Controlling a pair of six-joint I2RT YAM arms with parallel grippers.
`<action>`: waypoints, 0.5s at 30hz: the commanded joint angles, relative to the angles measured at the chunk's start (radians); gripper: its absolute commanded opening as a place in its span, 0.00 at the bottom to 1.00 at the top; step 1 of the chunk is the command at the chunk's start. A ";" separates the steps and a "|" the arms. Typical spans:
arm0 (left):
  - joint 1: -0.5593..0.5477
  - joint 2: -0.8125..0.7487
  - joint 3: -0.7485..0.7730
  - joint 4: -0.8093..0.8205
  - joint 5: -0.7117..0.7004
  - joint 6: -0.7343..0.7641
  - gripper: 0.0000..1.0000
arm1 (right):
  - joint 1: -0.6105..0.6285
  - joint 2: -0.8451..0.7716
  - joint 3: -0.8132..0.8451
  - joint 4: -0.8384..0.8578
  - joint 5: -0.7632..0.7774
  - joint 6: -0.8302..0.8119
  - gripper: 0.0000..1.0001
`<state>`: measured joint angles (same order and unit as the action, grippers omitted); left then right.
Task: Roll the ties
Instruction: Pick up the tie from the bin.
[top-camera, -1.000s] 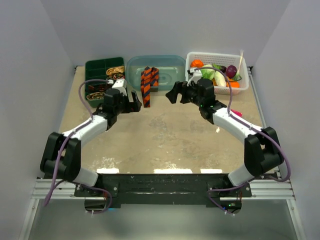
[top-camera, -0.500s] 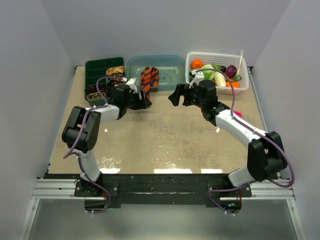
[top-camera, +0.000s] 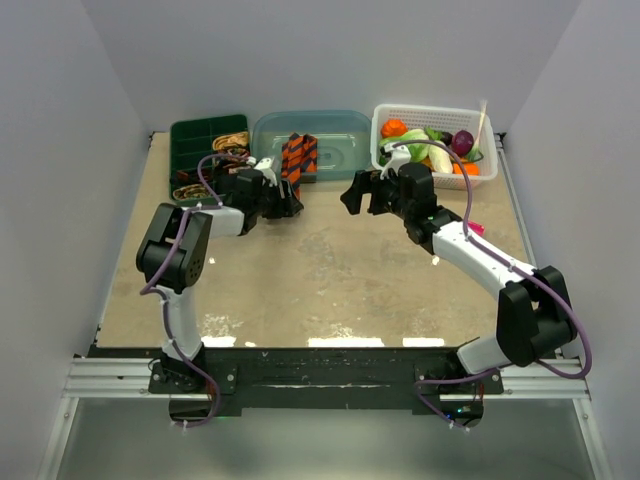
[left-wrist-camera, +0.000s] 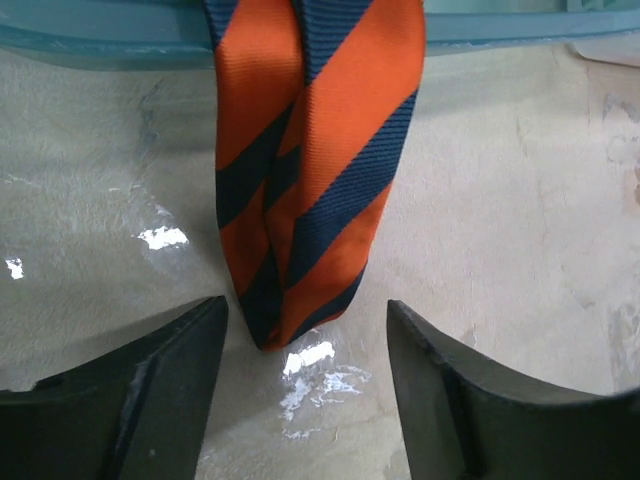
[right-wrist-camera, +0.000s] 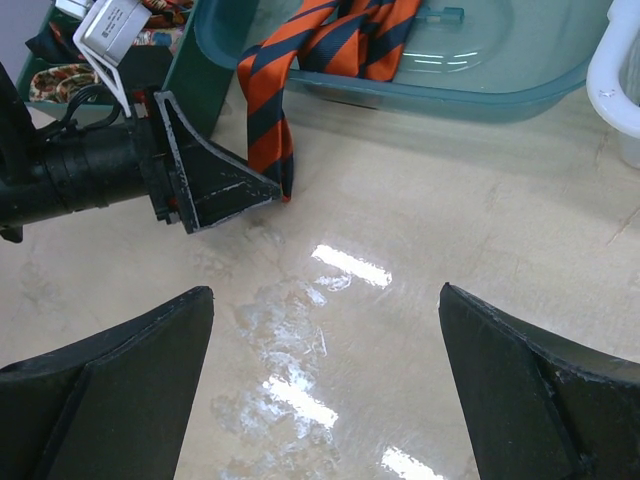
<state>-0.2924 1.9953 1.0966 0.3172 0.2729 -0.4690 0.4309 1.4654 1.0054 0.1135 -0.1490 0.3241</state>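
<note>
The orange tie with dark diagonal stripes (top-camera: 297, 160) hangs out of the teal bin (top-camera: 335, 128) onto the table, its tip on the tabletop. My left gripper (top-camera: 287, 201) is open at that tip. In the left wrist view the tie (left-wrist-camera: 310, 170) ends between the two fingers (left-wrist-camera: 150, 400), and neither finger touches it. My right gripper (top-camera: 355, 192) is open and empty, right of the tie. In its view (right-wrist-camera: 325, 290) the tie (right-wrist-camera: 272, 85) and my left gripper (right-wrist-camera: 215, 185) lie ahead. Small coiled ties (top-camera: 235, 143) sit in the green tray (top-camera: 195, 133).
A white basket (top-camera: 480, 175) of toy vegetables stands at the back right. A pink flat gadget (top-camera: 472, 228) lies beside my right forearm. The teal bin's rim (right-wrist-camera: 450, 95) and the green tray wall (right-wrist-camera: 190, 95) border the tie.
My left arm has folded and its gripper has moved right and forward to the tie's tip. My right gripper has shifted slightly right. The tie has not moved.
</note>
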 joint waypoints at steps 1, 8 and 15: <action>0.018 0.037 0.036 0.066 -0.023 -0.029 0.66 | 0.000 -0.028 -0.010 -0.006 0.012 -0.017 0.99; 0.029 0.083 0.069 0.071 -0.004 -0.022 0.58 | 0.000 -0.022 0.001 -0.029 0.039 -0.016 0.99; 0.036 0.059 0.043 0.121 0.037 -0.013 0.35 | -0.001 -0.016 0.006 -0.026 0.009 -0.010 0.99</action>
<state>-0.2703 2.0628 1.1419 0.3775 0.2756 -0.4850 0.4309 1.4654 1.0050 0.0811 -0.1268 0.3210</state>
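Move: The tie's hanging end is about 2 cm straight ahead of the left fingertips and roughly 1 cm lower, draped over the near edge of the teal bin. That bin's middle is some 15 cm ahead and 6 cm to the right; the divided green box lies about 11 cm ahead and 18 cm left. For the idle right hand, the tie end is about 9 cm ahead, 16 cm left and 17 cm below. Forward, nearly level, the left hand slides about 2 cm towards the bin, bringing its half-open fingers to either side of the tie's hanging end. They narrow on the way and most at the finish, closing in on the tie's two edges until they touch them, while the wrist keeps its slant. ##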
